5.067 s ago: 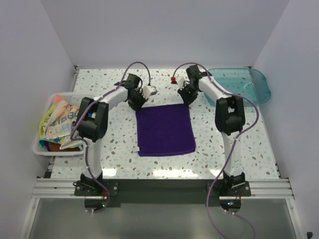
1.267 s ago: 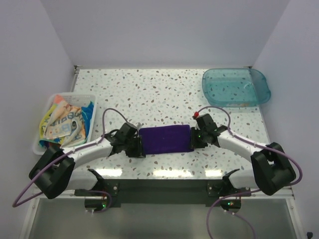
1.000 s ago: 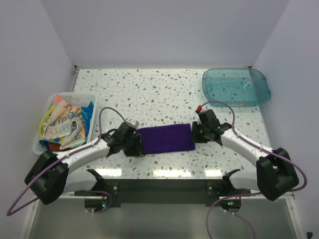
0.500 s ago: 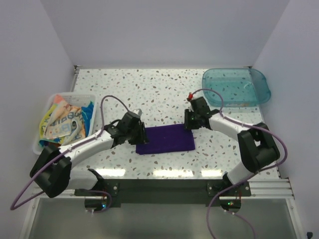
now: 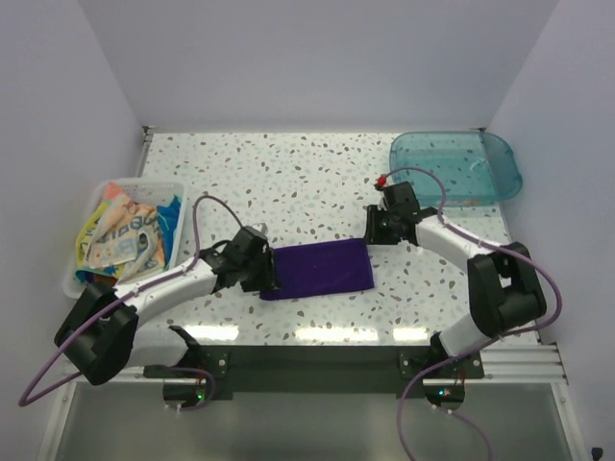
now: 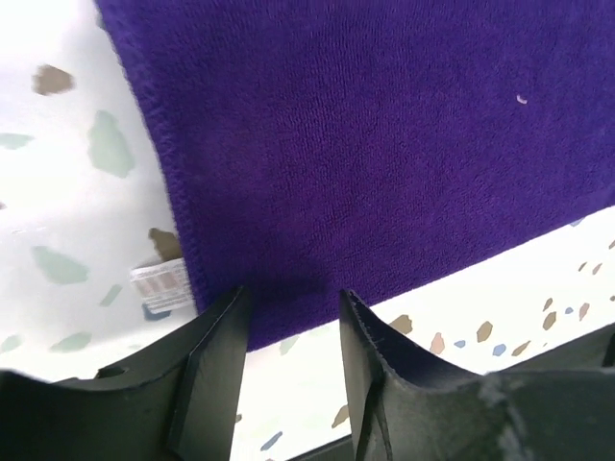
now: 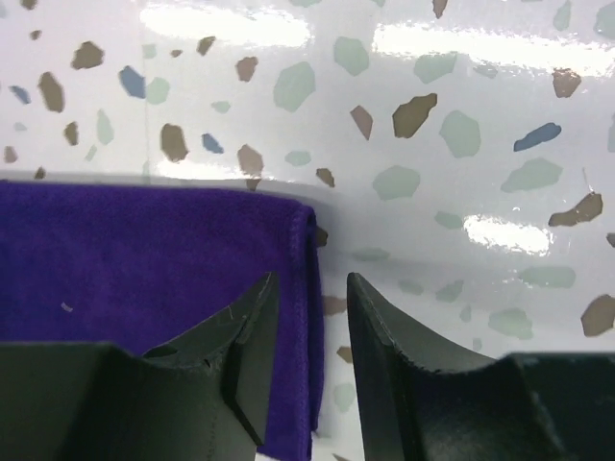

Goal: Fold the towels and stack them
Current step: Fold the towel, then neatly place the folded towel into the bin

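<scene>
A deep purple towel (image 5: 320, 269) lies folded into a flat strip on the speckled table, near the front middle. My left gripper (image 5: 268, 277) is at the strip's left end. In the left wrist view its fingers (image 6: 293, 300) stand open just off the purple towel's (image 6: 384, 144) edge, nothing pinched. My right gripper (image 5: 376, 233) hovers at the far right corner. In the right wrist view it (image 7: 309, 281) is open, straddling the folded edge of the towel (image 7: 144, 259) without gripping it. More towels (image 5: 120, 235), yellow, pink and blue, are heaped in the white basket.
The white basket (image 5: 80, 280) stands at the table's left edge. A clear teal tray (image 5: 500, 154) sits at the back right. A small white label (image 6: 161, 286) pokes out beside the towel's left edge. The table's front rail runs close behind the arms.
The square towel has been folded in half. Over the last half second both grippers have widened; the left drew back to the towel's left end, the right shifted slightly right.
</scene>
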Controlling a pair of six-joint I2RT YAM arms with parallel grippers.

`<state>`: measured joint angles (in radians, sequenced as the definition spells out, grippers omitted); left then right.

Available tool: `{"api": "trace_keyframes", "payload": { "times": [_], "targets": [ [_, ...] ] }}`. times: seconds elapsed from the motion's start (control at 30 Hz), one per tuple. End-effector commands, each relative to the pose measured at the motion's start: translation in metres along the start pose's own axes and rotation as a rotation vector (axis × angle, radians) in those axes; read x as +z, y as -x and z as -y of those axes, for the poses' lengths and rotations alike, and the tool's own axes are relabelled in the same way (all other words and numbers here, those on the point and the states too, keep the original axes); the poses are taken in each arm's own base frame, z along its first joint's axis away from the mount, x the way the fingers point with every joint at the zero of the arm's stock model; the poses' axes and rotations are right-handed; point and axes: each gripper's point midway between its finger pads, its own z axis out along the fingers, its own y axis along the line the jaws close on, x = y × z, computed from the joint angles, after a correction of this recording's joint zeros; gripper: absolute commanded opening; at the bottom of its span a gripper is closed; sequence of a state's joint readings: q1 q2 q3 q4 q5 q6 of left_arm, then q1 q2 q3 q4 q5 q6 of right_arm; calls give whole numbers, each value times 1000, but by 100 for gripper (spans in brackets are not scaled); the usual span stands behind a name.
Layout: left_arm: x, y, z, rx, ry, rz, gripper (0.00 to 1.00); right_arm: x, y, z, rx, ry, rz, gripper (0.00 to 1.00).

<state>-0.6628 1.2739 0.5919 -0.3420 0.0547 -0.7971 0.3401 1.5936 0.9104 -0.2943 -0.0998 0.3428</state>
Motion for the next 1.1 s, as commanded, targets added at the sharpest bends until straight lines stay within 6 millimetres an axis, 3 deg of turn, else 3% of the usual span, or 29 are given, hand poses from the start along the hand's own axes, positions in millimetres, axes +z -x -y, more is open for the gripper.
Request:
{"api": "trace_keyframes", "payload": {
  "times": [0.0, 0.17, 0.23, 0.37, 0.5, 0.63, 0.77, 0.83, 0.9, 0.93, 0.97, 1.07],
  "targets": [
    [-25, 37, 14, 39, 32, 100, 48, -32, 3, -14, -71, 49, 29, 39],
    [-35, 71, 28, 91, 60, 173, 50, -53, -28, -10, -62, 45, 20, 39],
    [-25, 76, 30, 119, 74, 161, 50, -56, -42, -3, -47, 29, 2, 39],
    [3, 72, 24, 136, 110, 118, 48, -67, -47, 6, -35, -6, 26, 48],
    [30, 69, 6, 156, 195, 92, 44, -77, -43, 11, -28, -34, 53, 57],
    [39, 82, -15, 188, 314, 94, 43, -81, -42, 14, -11, -51, 58, 59],
    [36, 113, -54, 156, 446, 114, 45, -81, -40, 15, 10, -60, 64, 60],
    [31, 128, -63, 166, 470, 124, 47, -82, -39, 16, 25, -66, 71, 61],
    [21, 145, -52, 206, 459, 155, 56, -83, -38, 18, 43, -73, 71, 65],
    [18, 146, -40, 234, 434, 157, 61, -84, -38, 21, 57, -79, 69, 74],
    [9, 155, -22, 265, 401, 196, 64, -84, -36, 23, 67, -84, 72, 77],
    [-4, 151, 32, 348, 315, 246, 78, -87, -35, 35, 102, -110, 69, 94]
  ]
}}
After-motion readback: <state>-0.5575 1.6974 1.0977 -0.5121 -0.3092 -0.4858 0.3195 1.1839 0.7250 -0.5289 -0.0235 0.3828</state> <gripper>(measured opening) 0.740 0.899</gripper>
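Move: The folded purple towel's middle lies about 10 cm right of the left hand and 4 cm ahead, some 2 cm below; that hand hangs over its near left corner. From the right hand the same middle is roughly 11 cm left, 6 cm back and 3 cm below. The white basket stands some 32 cm left of the left hand and 10 cm ahead. The teal tray is about 20 cm right of the right hand and 16 cm ahead. The towel's left part is what the left hand works: it hops up and forward about 6 cm, sinks onto it, then drags forward and left across it, left side rolling up some 25 degrees, before lifting slightly and opening wider. The right hand rises, draws back beside the towel's right edge, then eases right, opening wide. ##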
